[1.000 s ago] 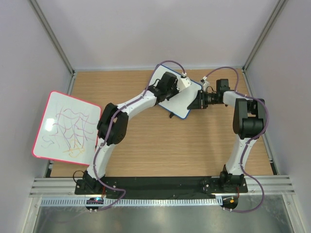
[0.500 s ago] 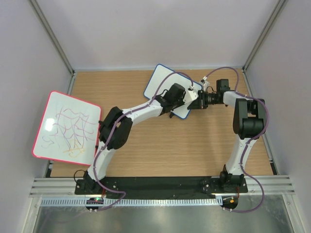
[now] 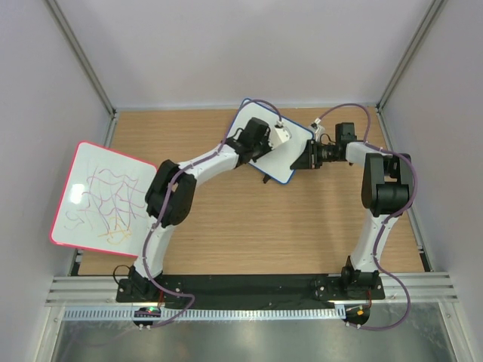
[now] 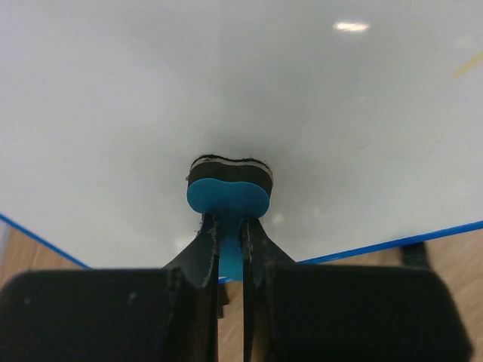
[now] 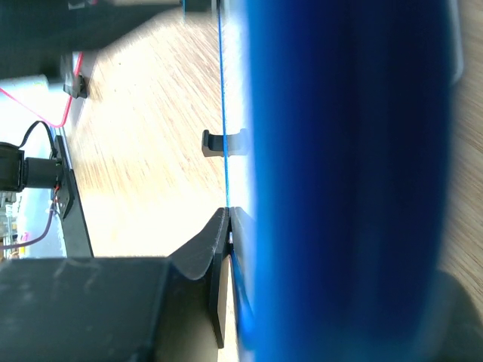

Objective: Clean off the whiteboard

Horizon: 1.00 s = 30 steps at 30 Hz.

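The blue-framed whiteboard is held tilted at the back of the table. My left gripper is over its face, shut on a blue eraser whose dark felt presses on the white surface. The surface looks clean near the eraser, with a faint yellow streak at the upper right. My right gripper is shut on the board's right edge. In the right wrist view the board shows edge-on as a blue blur, with the fingers clamped on its rim.
A larger red-framed board with purple and yellow scribbles leans at the left wall. Wooden tabletop lies between the arms. A black foot sticks out from the blue board. Metal rails run along the near edge.
My left gripper swept with the eraser toward the board's right edge, then back up and left over its face. The right gripper and the board have held still.
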Each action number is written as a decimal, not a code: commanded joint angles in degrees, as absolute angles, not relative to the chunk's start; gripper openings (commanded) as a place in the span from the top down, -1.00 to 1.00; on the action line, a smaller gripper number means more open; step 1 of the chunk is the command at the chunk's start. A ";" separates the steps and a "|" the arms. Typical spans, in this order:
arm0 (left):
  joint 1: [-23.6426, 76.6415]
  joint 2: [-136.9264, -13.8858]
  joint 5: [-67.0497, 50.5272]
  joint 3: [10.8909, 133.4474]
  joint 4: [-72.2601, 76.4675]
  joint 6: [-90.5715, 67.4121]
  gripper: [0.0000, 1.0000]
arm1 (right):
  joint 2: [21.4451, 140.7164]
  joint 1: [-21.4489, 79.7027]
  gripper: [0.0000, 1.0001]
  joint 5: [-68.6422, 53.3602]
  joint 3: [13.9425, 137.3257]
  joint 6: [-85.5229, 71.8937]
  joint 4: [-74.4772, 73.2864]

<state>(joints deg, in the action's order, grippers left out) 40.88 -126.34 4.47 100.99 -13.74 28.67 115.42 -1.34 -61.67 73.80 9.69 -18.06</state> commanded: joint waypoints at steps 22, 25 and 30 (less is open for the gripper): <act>35.42 -126.65 4.22 98.88 -16.35 27.86 0.99 | 110.66 -0.17 0.06 -58.45 73.30 10.55 -15.47; 35.51 -126.39 3.87 98.18 -16.35 27.60 0.99 | 109.87 -0.09 -0.02 -58.27 73.21 9.76 -14.94; 36.03 -124.90 3.60 96.86 -16.44 27.68 0.99 | 107.23 -0.35 -0.53 -58.10 71.63 3.71 -7.76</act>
<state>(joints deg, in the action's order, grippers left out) 34.39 -126.02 7.53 98.74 -14.44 28.71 112.09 -0.69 -58.15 72.16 7.79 -14.92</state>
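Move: The left hand holds the blue eraser on the white surface; the board's near-left corner lies about 10 cm to its left, 2 cm ahead and 3 cm lower. From that hand the board's middle is roughly 4 cm right and 4 cm ahead, the right clip 3 cm right and 7 cm back. The right hand pinches the near-right corner, some 2 cm to its left and 3 cm back at about its height, with the right clip roughly 9 cm left and 4 cm back. The left hand keeps its grip on the eraser and wipes it fast leftward and somewhat forward, about 8 cm along the board's near edge towards the near-left corner, turning some 10 degrees counter-clockwise, then it eases back a little and sinks about 1 cm with the eraser still on the surface. The right hand stays almost in place at the near-right corner, and late on its fingers open wide and let go of it, the hand just starting to rise at the very end. ##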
